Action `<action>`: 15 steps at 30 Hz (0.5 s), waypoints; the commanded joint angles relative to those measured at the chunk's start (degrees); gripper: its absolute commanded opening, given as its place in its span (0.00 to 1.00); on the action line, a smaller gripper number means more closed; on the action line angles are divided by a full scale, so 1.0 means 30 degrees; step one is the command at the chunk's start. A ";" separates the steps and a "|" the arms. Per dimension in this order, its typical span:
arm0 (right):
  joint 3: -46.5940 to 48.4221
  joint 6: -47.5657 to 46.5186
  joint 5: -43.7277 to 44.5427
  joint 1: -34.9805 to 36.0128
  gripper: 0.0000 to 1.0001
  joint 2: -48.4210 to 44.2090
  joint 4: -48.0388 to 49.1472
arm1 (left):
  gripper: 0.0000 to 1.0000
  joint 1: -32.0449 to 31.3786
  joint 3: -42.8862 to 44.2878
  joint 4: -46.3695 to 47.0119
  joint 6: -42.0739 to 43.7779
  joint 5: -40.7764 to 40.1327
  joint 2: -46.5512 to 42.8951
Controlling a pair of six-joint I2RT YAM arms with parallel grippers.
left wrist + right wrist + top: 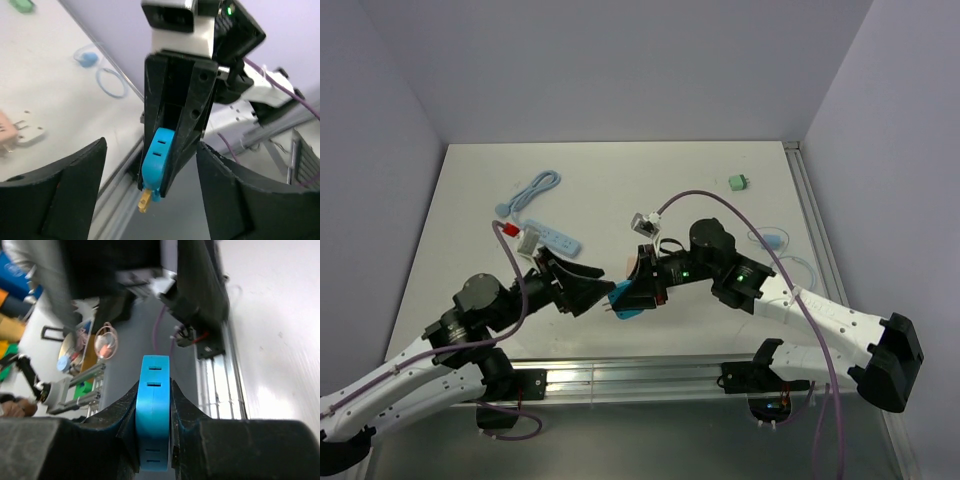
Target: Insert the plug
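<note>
My right gripper [638, 292] is shut on a blue adapter block [625, 299] with slot pairs in its edge and holds it above the table. In the right wrist view the block [154, 410] stands upright between the pads of that gripper [154, 420]. My left gripper [600, 292] is open and empty, its fingertips close to the block and pointing at it. In the left wrist view the block [159, 157] sits between my open left fingers [60, 195], with a small yellow prong [145, 200] at its lower end. A pink and white plug [15, 132] lies on the table.
A blue power strip [556, 238] with a blue plug [521, 236], a coiled blue cable [528, 191], a white adapter [645, 221], a green piece [738, 182] and a blue-tipped clear cable [775, 241] lie on the table. A purple cable [720, 205] arcs over my right arm.
</note>
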 commanded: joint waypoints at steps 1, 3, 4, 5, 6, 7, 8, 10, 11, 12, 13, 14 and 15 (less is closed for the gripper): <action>0.1167 -0.1043 0.2562 0.0121 0.00 -0.0204 -0.2986 | 0.93 0.0029 0.0350 -0.2113 -0.0436 -0.5002 -0.1752; 0.1694 -0.1102 0.3881 0.0063 0.00 0.0117 -0.4105 | 0.99 0.0029 0.0496 -0.3691 -0.0438 -0.6212 -0.2370; 0.1870 -0.0986 0.4349 0.0063 0.00 0.0293 -0.4980 | 0.99 0.0029 0.0729 -0.4280 -0.0379 -0.7146 -0.2431; 0.2278 -0.0869 0.5485 -0.0053 0.00 0.0498 -0.5482 | 1.00 0.0029 0.0935 -0.4924 -0.0494 -0.7852 -0.2490; 0.2601 -0.0723 0.6453 -0.0112 0.00 0.0993 -0.6821 | 1.00 0.0029 0.1111 -0.5568 -0.0844 -0.8439 -0.2491; 0.3039 -0.0432 0.7420 -0.0142 0.00 0.1346 -0.7792 | 1.00 0.0029 0.1489 -0.6735 -0.1021 -0.9489 -0.2462; 0.4059 -0.0284 0.8300 -0.0200 0.00 0.1785 -0.8701 | 1.00 0.0029 0.1638 -0.7211 -0.1458 -0.9963 -0.2403; 0.5060 0.0155 1.0383 -0.0492 0.00 0.3219 -1.1075 | 1.00 0.0029 0.1902 -0.8323 -0.2016 -1.0726 -0.2256; 0.5906 0.0360 1.0824 -0.0610 0.00 0.4211 -1.1692 | 0.99 0.0058 0.1932 -0.8474 -0.2541 -1.0962 -0.2169; 0.6147 0.0565 1.1379 -0.0988 0.00 0.4685 -1.2423 | 0.99 0.0029 0.1904 -0.8475 -0.2749 -1.0935 -0.2110; 0.6381 0.1119 1.1704 -0.1224 0.00 0.5095 -1.2721 | 0.99 0.0029 0.1729 -0.8475 -0.3012 -1.0848 -0.2052; 0.6702 0.1443 1.1968 -0.1458 0.00 0.5506 -1.2985 | 0.98 0.0029 0.1583 -0.8214 -0.3537 -1.0557 -0.1993; 0.6822 0.1823 1.2232 -0.1954 0.00 0.6293 -1.3335 | 0.98 0.0029 0.1465 -0.8008 -0.3745 -1.0351 -0.1877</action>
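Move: The blue plug is already clamped in the right fingers. The pink cube lies some 24 cm ahead of that hand, about 1 cm to its right and 26 cm below. The white adapter sits about 7 cm right of the cube and 1 cm nearer, and the power strip roughly 38 cm ahead and 26 cm left of the right hand, also at table level. From the left hand the pink cube is about 23 cm ahead, 8 cm right and 28 cm below. The blue plug, kept in the right hand's grip, is carried about 11 cm forward and some 7 cm down towards the pink cube, gathering speed, while the wrist swings clockwise and tips the left-pointing fingers downward. Already clear of the plug, the left hand finishes opening and backs off some 8 cm left, also forward and a little down, turning counter-clockwise about 30 degrees. ##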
